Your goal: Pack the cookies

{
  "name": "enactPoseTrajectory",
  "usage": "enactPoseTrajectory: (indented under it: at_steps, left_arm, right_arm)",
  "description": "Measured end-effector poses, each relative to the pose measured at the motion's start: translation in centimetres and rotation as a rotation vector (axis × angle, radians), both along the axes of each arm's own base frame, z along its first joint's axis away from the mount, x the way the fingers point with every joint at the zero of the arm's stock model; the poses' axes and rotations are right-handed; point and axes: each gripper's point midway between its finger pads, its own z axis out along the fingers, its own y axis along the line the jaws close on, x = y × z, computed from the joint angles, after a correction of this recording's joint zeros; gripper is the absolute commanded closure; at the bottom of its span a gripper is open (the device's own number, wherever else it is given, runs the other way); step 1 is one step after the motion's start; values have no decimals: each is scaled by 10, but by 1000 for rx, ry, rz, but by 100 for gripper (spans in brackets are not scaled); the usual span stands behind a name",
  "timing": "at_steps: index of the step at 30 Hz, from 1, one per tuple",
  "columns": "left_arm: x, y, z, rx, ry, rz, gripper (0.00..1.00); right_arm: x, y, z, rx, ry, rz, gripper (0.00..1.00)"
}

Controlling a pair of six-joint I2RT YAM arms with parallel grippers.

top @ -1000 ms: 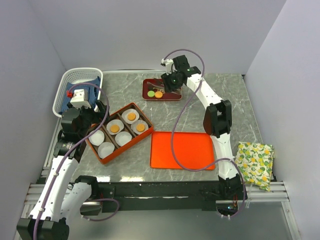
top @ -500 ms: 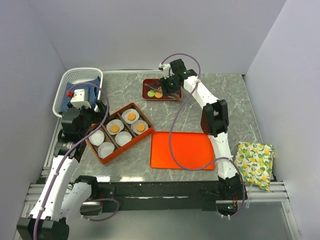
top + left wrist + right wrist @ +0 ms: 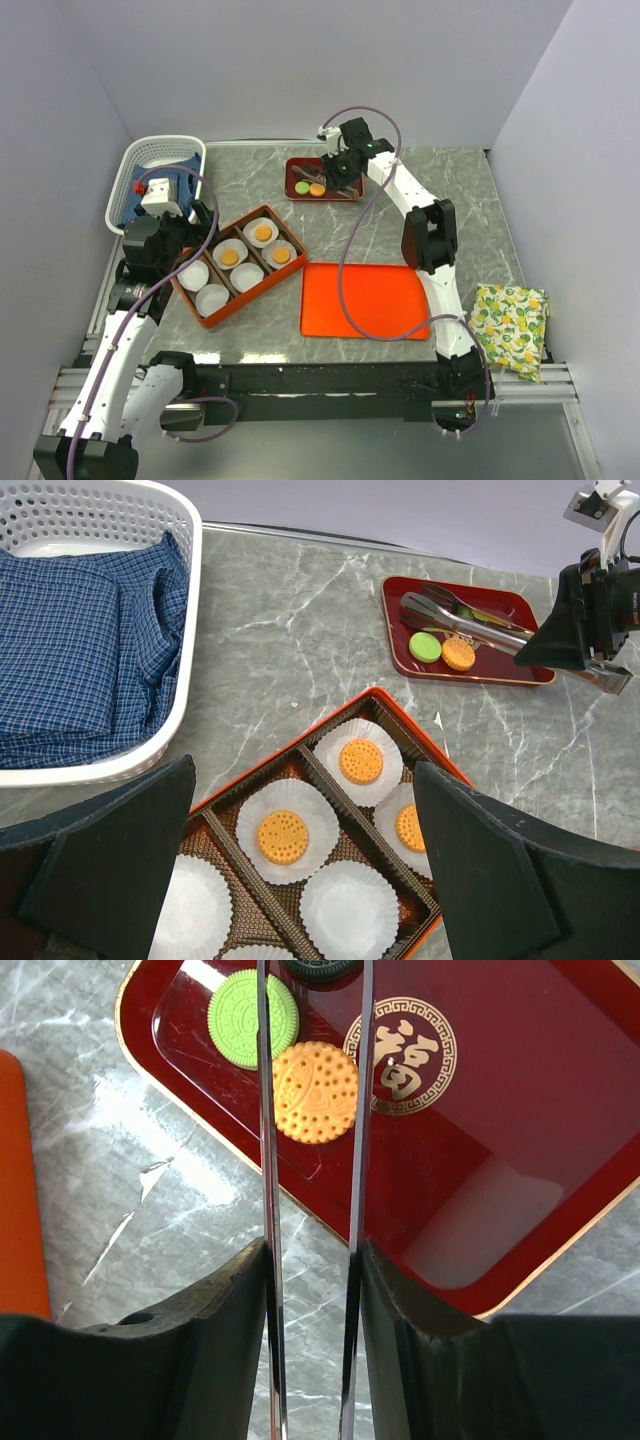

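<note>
My right gripper (image 3: 312, 1260) is shut on metal tongs (image 3: 265, 1160) over the dark red tray (image 3: 480, 1110). The two blades stand apart on either side of an orange cookie (image 3: 315, 1092). A green cookie (image 3: 240, 1018) and a black one (image 3: 320, 968) lie beside it. Three orange cookies (image 3: 360, 761) (image 3: 283, 837) (image 3: 410, 827) sit in white paper cups inside the orange box (image 3: 205, 240). My left gripper (image 3: 303, 780) hangs open above that box with nothing between its fingers.
A white basket (image 3: 160, 160) holding blue checked cloth stands at the far left. The flat orange lid (image 3: 365, 300) lies right of the box. A lemon-print cloth (image 3: 512, 325) is at the right edge. Walls close in on three sides.
My right gripper has moved down over the red tray with the tongs, and the blades have come closer together around the orange cookie. The left arm has stayed still.
</note>
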Motion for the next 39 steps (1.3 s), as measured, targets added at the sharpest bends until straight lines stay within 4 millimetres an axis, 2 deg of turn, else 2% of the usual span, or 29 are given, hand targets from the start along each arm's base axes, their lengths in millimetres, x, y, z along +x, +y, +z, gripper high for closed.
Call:
enactPoseTrajectory:
  at_steps: [9, 18, 21, 24, 28, 31, 35, 39]
  left_arm:
    - [0, 0, 0, 0, 0, 0, 4]
    - [0, 0, 0, 0, -1, 0, 4]
    - [0, 0, 0, 0, -2, 0, 4]
    - [0, 0, 1, 0, -2, 0, 4]
    - [-1, 0, 2, -1, -6, 0, 4]
    - [-2, 0, 3, -1, -11, 0, 4]
    - [-2, 2, 5, -1, -18, 8, 4]
    - [-4, 5, 9, 1, -30, 27, 4]
  right_arm:
    - [-7, -2, 5, 5, 3, 4, 71]
    - [-17, -2, 55, 49, -66, 17, 73]
    - [-19, -1, 64, 63, -80, 24, 74]
    - [-30, 0, 67, 74, -71, 39, 74]
    - [-58, 5, 73, 94, -43, 82, 74]
    - [-88, 19, 84, 120, -39, 148, 74]
    - [-136, 49, 103, 158, -52, 274, 75]
    - [-182, 78, 109, 183, -51, 408, 74]
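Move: The right hand holds the tongs, their tips round the black cookie, about 8 cm left, 6 ahead and 7 below it. The nearer empty middle cup in the box lies roughly 21 cm left, 26 back and 7 below that hand. At table level too, the filled corner cup is 18 left and 14 back, the orange cookie 4 left and level with it, the green one 8 left and 1 ahead. From the left hand, that empty cup is about 6 cm right, level and 24 below. Up first, some 6 cm with a slight draw back, the right hand lifts the black cookie in the tongs out of the tray; then it sweeps faster back and to the left towards the box, about 18 cm back in all, still climbing and turning some 25 degrees counter-clockwise. The fingers keep the tongs squeezed and the tips keep their pinch on the cookie. ##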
